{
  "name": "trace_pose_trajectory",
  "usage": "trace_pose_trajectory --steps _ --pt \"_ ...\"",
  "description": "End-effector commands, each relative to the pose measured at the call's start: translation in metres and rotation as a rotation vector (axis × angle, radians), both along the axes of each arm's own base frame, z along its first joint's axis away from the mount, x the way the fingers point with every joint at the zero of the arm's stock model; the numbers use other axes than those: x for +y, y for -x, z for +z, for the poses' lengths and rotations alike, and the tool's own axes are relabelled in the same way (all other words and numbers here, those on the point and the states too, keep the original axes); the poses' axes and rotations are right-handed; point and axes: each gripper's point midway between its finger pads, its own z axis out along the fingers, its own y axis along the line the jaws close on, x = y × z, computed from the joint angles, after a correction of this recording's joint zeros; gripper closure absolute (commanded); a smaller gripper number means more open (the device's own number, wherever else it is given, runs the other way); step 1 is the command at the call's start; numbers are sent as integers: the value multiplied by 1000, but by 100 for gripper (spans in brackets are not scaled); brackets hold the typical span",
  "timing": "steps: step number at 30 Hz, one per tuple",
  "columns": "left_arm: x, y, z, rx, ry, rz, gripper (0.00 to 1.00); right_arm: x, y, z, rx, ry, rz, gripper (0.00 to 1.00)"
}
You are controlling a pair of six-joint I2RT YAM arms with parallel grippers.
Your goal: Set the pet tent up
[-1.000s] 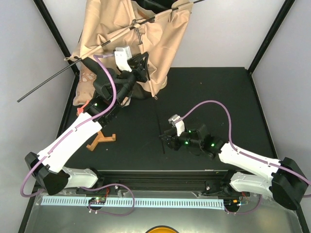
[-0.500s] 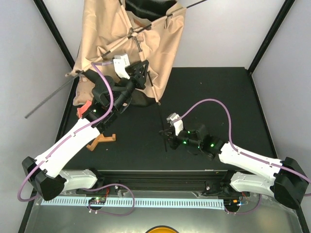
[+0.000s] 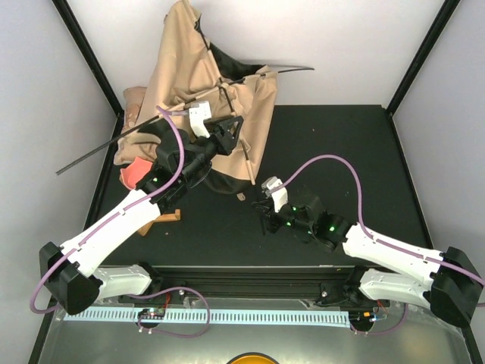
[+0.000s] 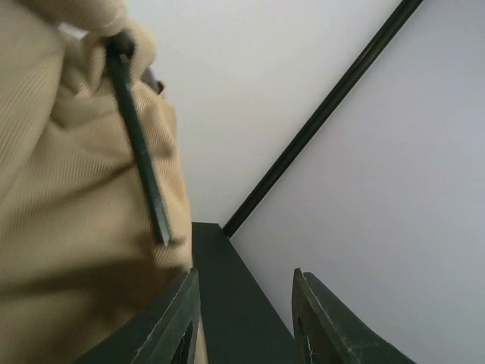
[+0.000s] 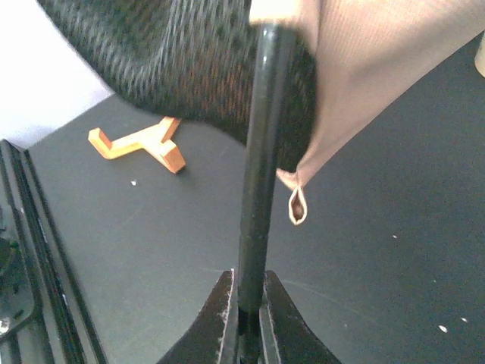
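Note:
The pet tent point(image 3: 198, 83) is a slumped heap of tan canvas at the back left, with its black floor point(image 5: 174, 53) showing underneath. One thin black pole point(image 3: 106, 148) juts out to the left and another point(image 3: 292, 70) to the right at the top. My left gripper point(image 3: 229, 127) point(image 4: 242, 277) stands open against the tent's front. Nothing is between its fingers, and canvas with a pole end point(image 4: 140, 152) lies just to its left. My right gripper point(image 3: 265, 210) point(image 5: 248, 277) is shut on a black pole point(image 5: 258, 189) that runs up into the canvas hem.
An orange wooden stand point(image 3: 163, 218) point(image 5: 140, 144) lies on the black table left of centre. A red object point(image 3: 135, 173) and a beige patterned pillow point(image 3: 133, 106) sit at the tent's left side. Black frame posts point(image 3: 413, 68) rise at the back corners.
The tent has sagged and shifted down and right. My left gripper opened and let go of it. My right gripper closed on the pole and moved slightly toward the tent.

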Motion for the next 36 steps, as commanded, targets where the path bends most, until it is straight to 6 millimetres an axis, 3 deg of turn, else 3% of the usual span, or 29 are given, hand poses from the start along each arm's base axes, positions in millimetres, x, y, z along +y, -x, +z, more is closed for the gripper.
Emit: trace_pose_trajectory --steps 1,10,13,18,20,21,23,24,31,34,36 --pt "-3 7 7 0 39 -40 63 -1 -7 40 -158 -41 -26 99" --pt "10 -10 -58 215 -39 72 64 -4 -3 38 -180 -27 -32 99" --pt "19 -10 -75 277 -62 116 57 -4 -4 34 -174 -19 -38 99" --pt "15 3 -85 324 -65 54 46 -7 -11 24 -151 4 -81 99" --pt "15 9 -92 363 -71 38 37 -7 -13 20 -143 9 -93 99" --pt "15 12 -97 391 -74 34 30 -6 -14 18 -138 10 -95 99" --pt "20 18 -109 464 -81 44 3 -5 -14 11 -125 15 -97 99" --pt "24 22 -117 499 -93 49 1 -5 -14 8 -118 16 -99 99" --pt "52 42 -160 688 -40 34 1 -4 -12 -8 -76 -4 -103 99" --pt "43 48 -174 713 138 -102 1 -4 -10 -13 -66 0 -97 99" --pt "44 54 -193 807 171 -93 1 -5 -9 -14 -63 0 -95 99"
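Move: Some 8 cm ahead of the left hand and 4 cm to its left, roughly level, is the raised tent's pole crossing. From the right hand, which already pinches a bare black pole near its lower end, the tent's sleeve end is 5 cm ahead, 2 cm left and 8 cm up the pole. The wooden stand is 31 cm left, 6 cm back and 18 cm below that hand; the red bowl 37 cm left, 8 cm ahead, 16 cm below. Sinking about 18 cm after a brief wait, the left hand follows the tent down, drifting 6 cm left and slightly back late on; it tips some 40 degrees downward and spreads its half-open, empty fingers fully before the cloth. The right hand keeps its pinch on the pole and lowers it about 5 cm, easing slightly right. ##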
